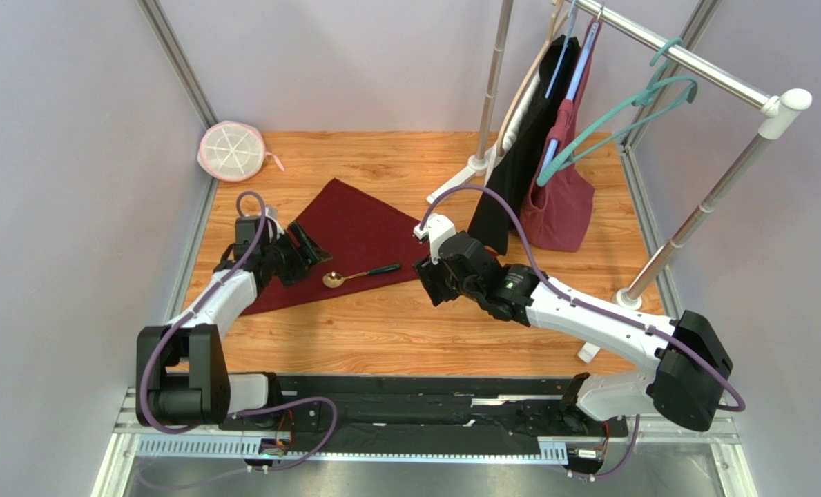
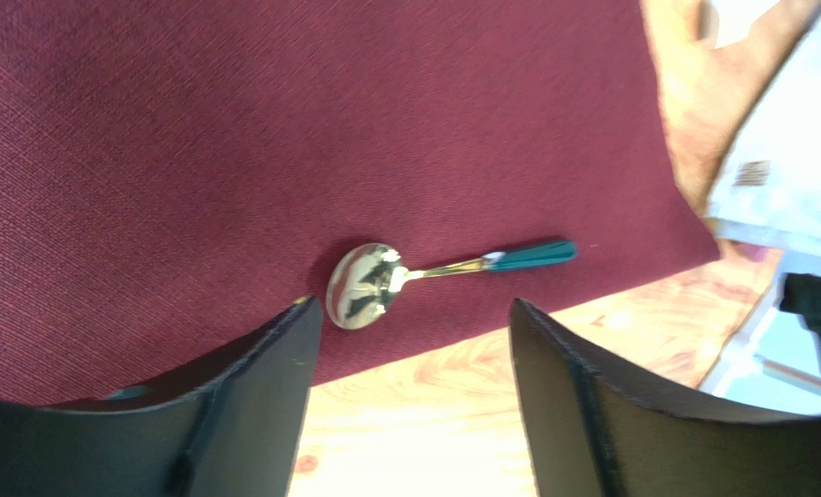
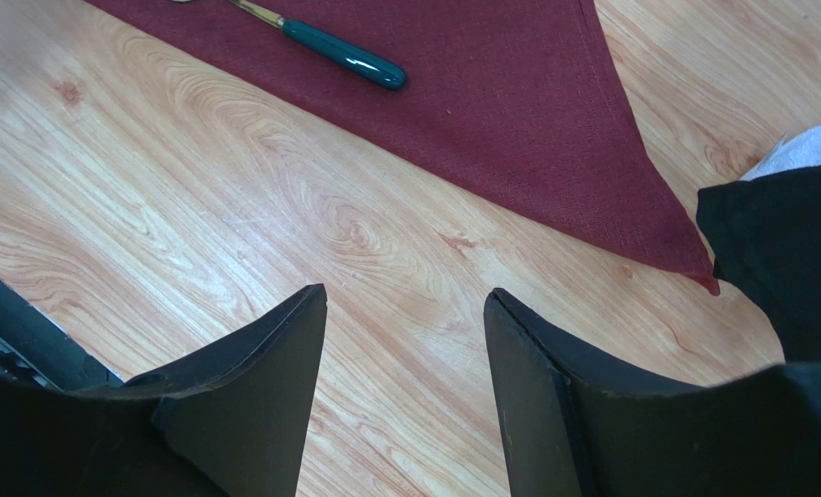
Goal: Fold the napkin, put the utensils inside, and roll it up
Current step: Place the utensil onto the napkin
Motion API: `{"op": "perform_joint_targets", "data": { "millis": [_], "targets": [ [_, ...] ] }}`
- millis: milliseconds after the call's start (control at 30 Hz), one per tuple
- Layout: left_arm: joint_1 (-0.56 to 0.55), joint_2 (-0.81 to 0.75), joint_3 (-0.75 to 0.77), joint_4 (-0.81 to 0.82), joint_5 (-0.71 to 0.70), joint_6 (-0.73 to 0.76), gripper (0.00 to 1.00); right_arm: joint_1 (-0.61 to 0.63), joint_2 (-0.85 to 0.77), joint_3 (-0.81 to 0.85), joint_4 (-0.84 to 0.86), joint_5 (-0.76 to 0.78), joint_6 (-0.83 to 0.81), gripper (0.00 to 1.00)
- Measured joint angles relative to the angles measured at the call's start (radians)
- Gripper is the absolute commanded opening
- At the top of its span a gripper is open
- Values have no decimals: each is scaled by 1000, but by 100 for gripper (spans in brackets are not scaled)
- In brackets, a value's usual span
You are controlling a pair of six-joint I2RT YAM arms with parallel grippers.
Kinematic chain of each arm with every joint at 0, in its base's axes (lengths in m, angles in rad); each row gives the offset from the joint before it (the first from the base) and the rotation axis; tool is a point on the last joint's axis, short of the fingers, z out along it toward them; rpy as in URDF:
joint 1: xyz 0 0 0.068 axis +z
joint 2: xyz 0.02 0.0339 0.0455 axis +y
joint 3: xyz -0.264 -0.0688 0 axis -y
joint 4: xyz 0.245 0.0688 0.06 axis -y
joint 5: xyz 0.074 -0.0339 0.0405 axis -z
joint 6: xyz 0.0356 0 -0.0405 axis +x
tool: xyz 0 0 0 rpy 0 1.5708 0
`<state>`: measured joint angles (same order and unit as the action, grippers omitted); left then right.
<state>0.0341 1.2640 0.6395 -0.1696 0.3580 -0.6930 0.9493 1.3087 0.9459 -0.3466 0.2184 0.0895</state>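
Observation:
The maroon napkin [image 1: 347, 233] lies folded into a triangle on the wooden table, seen close up in the left wrist view [image 2: 279, 135] and in the right wrist view [image 3: 508, 93]. A spoon with a golden bowl and dark teal handle [image 1: 360, 275] rests along the napkin's near edge [image 2: 425, 278]; only its handle shows in the right wrist view [image 3: 342, 54]. My left gripper [image 1: 309, 246] hovers open just left of the spoon's bowl [image 2: 409, 311], holding nothing. My right gripper [image 1: 432, 280] stands open over bare wood to the right of the spoon [image 3: 404, 300].
A clothes rack [image 1: 694, 72] at the back right carries hangers, a black garment [image 1: 523, 145] and a burgundy bag [image 1: 562, 212]. A round white and pink pouch [image 1: 233, 150] lies at the back left. A metal rail [image 1: 196, 249] runs along the table's near edge.

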Motion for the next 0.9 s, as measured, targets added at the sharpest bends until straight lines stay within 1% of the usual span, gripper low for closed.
{"op": "perform_joint_targets", "data": {
  "millis": [300, 433, 733, 833, 867, 900],
  "targets": [
    [-37, 146, 11, -13, -2, 27, 52, -10, 6, -24, 0, -3, 29, 61],
    [-54, 159, 11, -14, -5, 30, 51, -12, 6, -36, -2, -5, 35, 61],
    [-54, 176, 16, -16, -25, 38, 49, -15, 4, -39, -2, -13, 38, 61],
    [-54, 176, 16, -19, -29, 42, 43, -16, 0, -41, -2, -14, 38, 62],
    [-54, 176, 16, -21, -30, 44, 38, -17, -2, -43, -2, -16, 38, 61],
    [-54, 176, 16, -21, -31, 45, 37, -17, -4, -44, -2, -16, 39, 61]
  ]
}}
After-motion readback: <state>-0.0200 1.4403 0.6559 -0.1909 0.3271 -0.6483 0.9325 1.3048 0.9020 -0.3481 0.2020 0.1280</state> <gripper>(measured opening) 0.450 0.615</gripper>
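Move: The bowl of the utensil lies some 3 cm to the right of my left hand, about level with it fore and aft, and roughly 8 cm below. The utensil's green handle points away from there, about 14 cm to this hand's right and 2 cm ahead; the napkin's middle is about 6 cm ahead and 6 cm to the right. From my right hand the bowl is some 24 cm left, 9 cm ahead and 13 cm down. I lower my empty left hand about 5 cm towards the utensil's bowl, quickly at first and then barely creeping, tipping the fingers about 10 degrees further down. Meanwhile I narrow them from wide to about half open, bringing the tips close to the bowl; a touch can't be seen. My right hand, open and empty, sinks nearly 2 cm beside the napkin. ##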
